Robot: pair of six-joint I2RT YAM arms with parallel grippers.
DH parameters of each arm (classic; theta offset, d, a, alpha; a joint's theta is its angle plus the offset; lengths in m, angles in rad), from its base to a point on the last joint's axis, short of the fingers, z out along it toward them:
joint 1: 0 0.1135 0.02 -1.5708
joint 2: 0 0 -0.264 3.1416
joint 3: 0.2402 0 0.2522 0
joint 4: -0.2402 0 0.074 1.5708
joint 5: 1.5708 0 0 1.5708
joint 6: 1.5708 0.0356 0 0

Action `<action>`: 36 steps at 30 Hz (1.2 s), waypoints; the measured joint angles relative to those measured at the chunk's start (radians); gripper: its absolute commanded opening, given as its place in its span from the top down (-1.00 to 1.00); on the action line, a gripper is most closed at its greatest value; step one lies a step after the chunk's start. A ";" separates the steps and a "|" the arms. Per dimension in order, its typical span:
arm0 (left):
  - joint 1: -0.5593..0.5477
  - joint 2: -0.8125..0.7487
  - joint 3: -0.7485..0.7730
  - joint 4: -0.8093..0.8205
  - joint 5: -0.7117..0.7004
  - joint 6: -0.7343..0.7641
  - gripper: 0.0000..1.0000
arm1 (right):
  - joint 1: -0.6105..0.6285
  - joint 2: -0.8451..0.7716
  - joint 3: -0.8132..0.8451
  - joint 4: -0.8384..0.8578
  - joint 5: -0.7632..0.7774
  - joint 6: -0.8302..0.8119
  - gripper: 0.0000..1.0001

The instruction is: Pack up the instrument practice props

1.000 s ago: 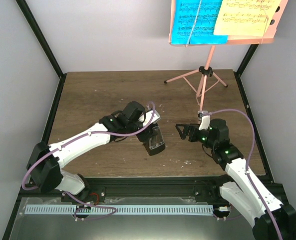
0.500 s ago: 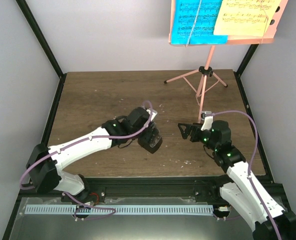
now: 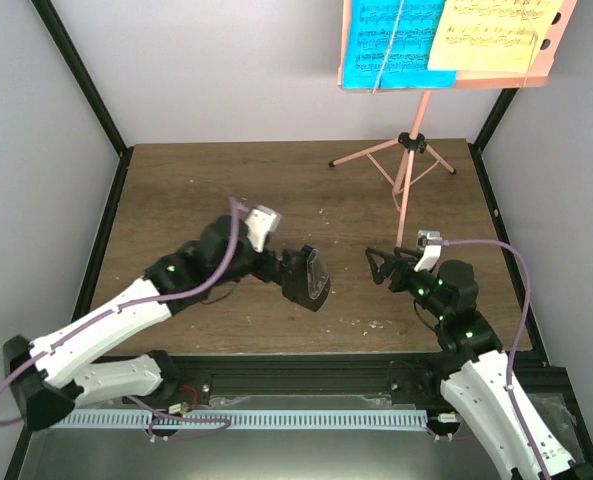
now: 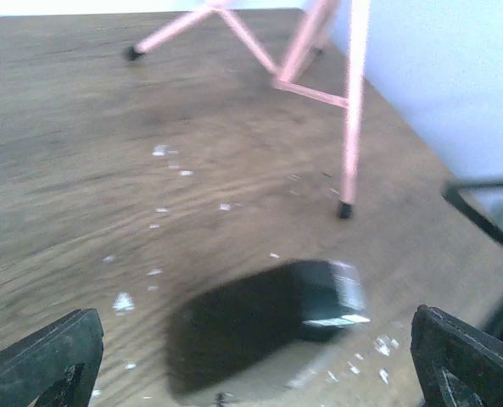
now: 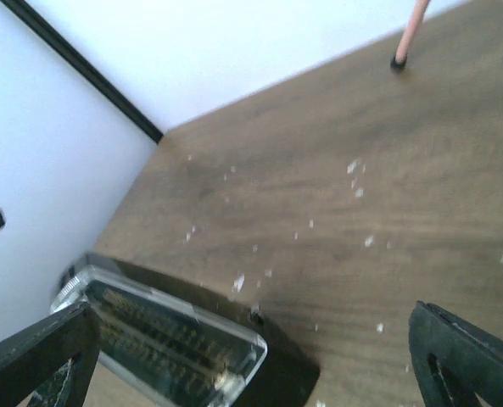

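Note:
The small black metronome (image 3: 312,279) stands upright on the wooden table with its clear front facing right. My left gripper (image 3: 286,271) stands open just left of it, with the blurred dark metronome (image 4: 268,320) between and ahead of its fingertips, untouched. Right of the metronome, my right gripper (image 3: 380,265) is open too; the metronome (image 5: 170,339) sits at the lower left of the right wrist view. The pink music stand (image 3: 409,150) stands at the back right. Its desk (image 3: 541,60) holds a cyan page (image 3: 391,40) and a pale-yellow page (image 3: 491,35).
Black frame posts (image 3: 81,75) and pale walls close in the table on the left, back and right. The stand's tripod legs (image 4: 349,127) spread over the far right of the table. White specks (image 5: 238,282) dot the wood.
My left gripper has opened, let go of the metronome and pulled back to the left, leaving it on the table. My right arm has shifted slightly right and nearer.

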 measured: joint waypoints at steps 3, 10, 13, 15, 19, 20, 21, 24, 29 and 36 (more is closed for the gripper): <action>0.176 -0.022 -0.087 0.069 0.066 -0.053 -1.00 | 0.000 0.030 -0.051 0.021 -0.053 0.049 -1.00; 0.278 0.160 -0.233 0.124 0.154 -0.090 -0.97 | 0.000 0.187 -0.141 0.047 -0.167 0.148 -0.91; 0.283 0.241 -0.235 0.148 0.181 -0.090 -0.96 | 0.000 0.247 -0.169 0.089 -0.240 0.159 -0.84; 0.284 0.272 -0.234 0.166 0.193 -0.089 -0.96 | 0.000 0.287 -0.180 0.121 -0.288 0.161 -0.77; 0.284 0.297 -0.235 0.195 0.219 -0.089 -0.95 | 0.003 0.372 -0.182 0.166 -0.345 0.150 -0.65; 0.284 0.301 -0.235 0.201 0.224 -0.089 -0.95 | 0.005 0.395 -0.182 0.175 -0.352 0.145 -0.62; 0.284 0.305 -0.235 0.208 0.228 -0.087 -0.95 | 0.008 0.417 -0.182 0.183 -0.359 0.143 -0.58; 0.284 0.321 -0.236 0.220 0.234 -0.082 -0.95 | 0.016 0.475 -0.180 0.220 -0.377 0.135 -0.39; 0.284 0.325 -0.256 0.237 0.254 -0.081 -0.93 | 0.053 0.599 -0.138 0.271 -0.388 0.119 -0.11; 0.276 0.338 -0.270 0.245 0.289 -0.081 -0.91 | 0.100 0.727 -0.063 0.341 -0.365 0.101 0.07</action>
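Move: The metronome stands upright between the two grippers. From the left hand its middle lies some 17 cm below, about 3 cm ahead and 2 cm to the right; from the right hand it is about 14 cm to the left, level fore and aft, and 13 cm lower. The music stand's near foot is roughly 18 cm to the right of the metronome and 5 cm farther out; the stand's far left foot is some 26 cm beyond the metronome and 5 cm to its right. The metronome is closed in on low from both sides. The left hand, wide open, swings forward and left clear of its top, then sinks about 18 cm to its left side, tipping down some 25 degrees. The right hand drops about 14 cm while sliding left towards its other side, tilting down, turning counter-clockwise and half closing its fingers; contact can't be made out. ##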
